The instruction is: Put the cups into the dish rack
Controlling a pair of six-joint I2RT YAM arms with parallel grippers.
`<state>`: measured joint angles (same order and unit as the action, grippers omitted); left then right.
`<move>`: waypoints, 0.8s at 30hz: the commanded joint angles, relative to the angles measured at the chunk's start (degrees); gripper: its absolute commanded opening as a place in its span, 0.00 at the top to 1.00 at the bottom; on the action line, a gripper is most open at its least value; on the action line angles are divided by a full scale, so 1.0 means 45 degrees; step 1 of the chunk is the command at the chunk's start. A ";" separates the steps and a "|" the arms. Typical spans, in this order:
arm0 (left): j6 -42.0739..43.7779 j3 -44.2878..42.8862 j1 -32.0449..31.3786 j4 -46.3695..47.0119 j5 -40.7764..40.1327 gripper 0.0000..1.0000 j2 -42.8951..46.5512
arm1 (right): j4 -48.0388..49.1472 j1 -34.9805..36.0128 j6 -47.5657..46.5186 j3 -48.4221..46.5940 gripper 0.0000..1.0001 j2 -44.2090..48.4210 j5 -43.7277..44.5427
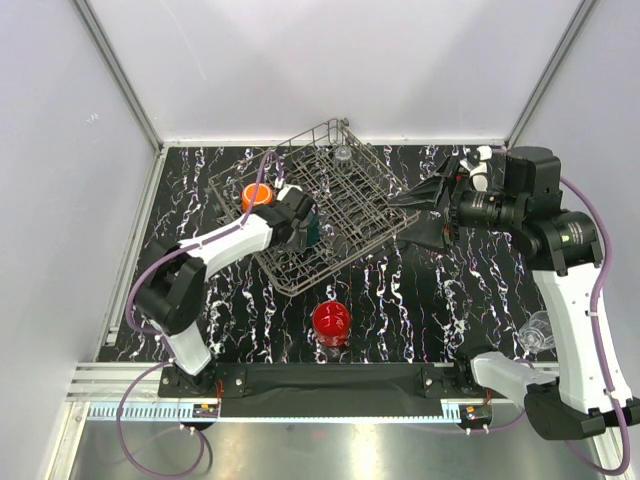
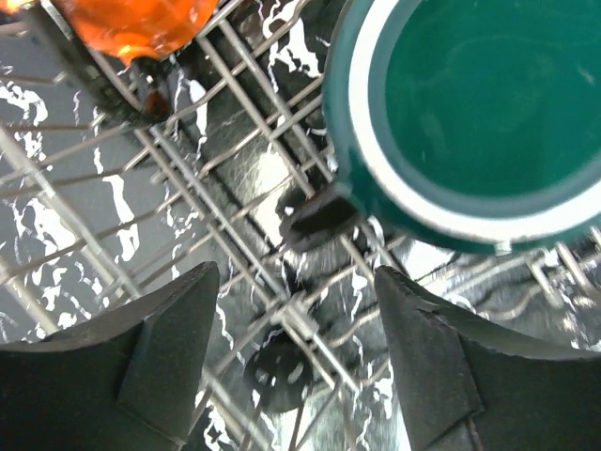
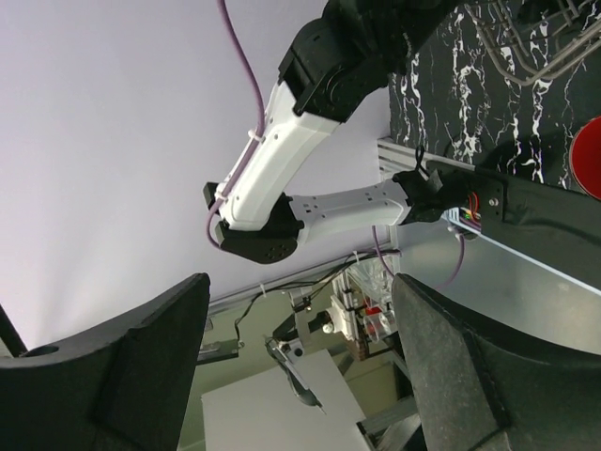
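Note:
The grey wire dish rack (image 1: 370,190) stands tilted at the table's middle. An orange cup (image 1: 256,196) sits in its left part, and a small clear cup (image 1: 342,153) at its far corner. My left gripper (image 1: 302,226) hovers over the rack's near-left part. In the left wrist view its fingers (image 2: 169,338) stand open with only rack wires (image 2: 216,216) between them. The dark teal-green cup (image 2: 479,103) lies in the rack just beyond them, with the orange cup (image 2: 141,23) further off. A red cup (image 1: 331,322) stands on the table. My right gripper (image 1: 400,222) hangs open and empty beside the rack.
Another clear cup (image 1: 537,335) lies at the table's right edge beside the right arm. The right wrist view looks sideways at the left arm (image 3: 282,160) and shows a slice of the red cup (image 3: 590,160). Pale walls close in three sides.

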<state>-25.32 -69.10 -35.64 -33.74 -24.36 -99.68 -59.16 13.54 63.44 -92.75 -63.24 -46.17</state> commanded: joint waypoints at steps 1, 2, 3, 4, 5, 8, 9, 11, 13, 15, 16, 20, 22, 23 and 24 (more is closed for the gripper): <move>-0.0057 -0.0229 0.0068 -0.0216 0.0412 0.24 0.1290 | 0.1366 -0.0060 0.0823 0.0629 0.14 0.0518 -0.0189; 0.0001 -0.0288 0.0068 -0.0547 0.0742 0.23 0.1601 | 0.1484 -0.0060 0.0921 0.0785 0.15 0.0654 -0.0150; 0.0021 -0.0347 0.0068 -0.0685 0.0919 0.18 0.1797 | 0.1544 -0.0060 0.1096 0.1077 0.15 0.0714 -0.0130; 0.0021 -0.0328 0.0068 -0.0764 0.1134 0.16 0.2051 | 0.1641 -0.0060 0.1156 0.1215 0.15 0.0792 -0.0072; -0.0037 -0.0289 0.0068 -0.0784 0.1503 0.12 0.2730 | 0.1700 -0.0060 0.1214 0.1352 0.15 0.0831 0.0025; -0.0076 -0.0035 0.0068 -0.0667 0.2265 0.05 0.4233 | 0.1623 -0.0060 0.1235 0.1743 0.15 0.1123 0.0376; -0.0076 -0.0035 0.0068 -0.0706 0.2423 0.04 0.4627 | 0.1526 -0.0060 0.1196 0.1937 0.15 0.1182 0.0532; 0.0098 -0.0035 0.0087 -0.0900 0.2873 0.02 0.5311 | 0.1155 -0.0060 0.1079 0.2134 0.15 0.1377 0.0999; 0.0178 0.0062 0.0087 -0.1057 0.3243 0.01 0.6405 | 0.0843 -0.0060 0.1059 0.2426 0.15 0.1495 0.1314; 0.0197 0.0198 0.0126 -0.1194 0.3673 0.01 0.7515 | 0.0724 -0.0060 0.1136 0.2778 0.14 0.1710 0.1705; 0.0120 0.0373 0.0165 -0.1214 0.4294 0.01 0.7909 | 0.0647 -0.0079 0.1195 0.2876 0.14 0.1788 0.1861; -0.1574 0.0804 0.0614 -0.1934 0.6229 0.01 0.9121 | 0.0821 -0.0060 0.1430 0.3422 0.14 0.2100 0.2019; -0.1930 0.1077 0.0634 -0.2034 0.7184 0.01 0.9628 | 0.0570 -0.0079 0.1274 0.3657 0.14 0.2121 0.2038; -0.2048 0.1136 0.0634 -0.2131 0.7403 0.01 0.9805 | 0.0374 -0.0060 0.0983 0.3658 0.14 0.2062 0.2193; -0.2049 0.1118 0.0634 -0.2267 0.7502 0.01 0.9942 | -0.0150 -0.0060 0.0845 0.3619 0.14 0.2062 0.2368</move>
<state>-31.22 -65.14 -32.88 -41.74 1.04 -56.47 -56.90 13.47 68.84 -76.53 -54.22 -38.13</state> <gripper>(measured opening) 0.988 0.862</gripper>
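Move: The red cup, the last one left on the table, lies about 21 cm back from the left hand, 11 cm to its right and slightly lower. Just released in the rack, the green cup stands some 5 cm to the left hand's right and 1 cm ahead; the orange cup is roughly 6 cm ahead and 5 cm left. From the right hand, the red cup is about 7 cm back, 12 cm left and 37 cm below. Already loosened from the green cup, the left fingers spread to fully open as the hand climbs about 20 cm out of the rack, away from that cup, and draws back some 10 cm, mostly later in the rise. The wrist rolls its left side down by nearly 40 degrees. Meanwhile the open right hand sinks roughly 6 cm towards the red cup, touching nothing. ##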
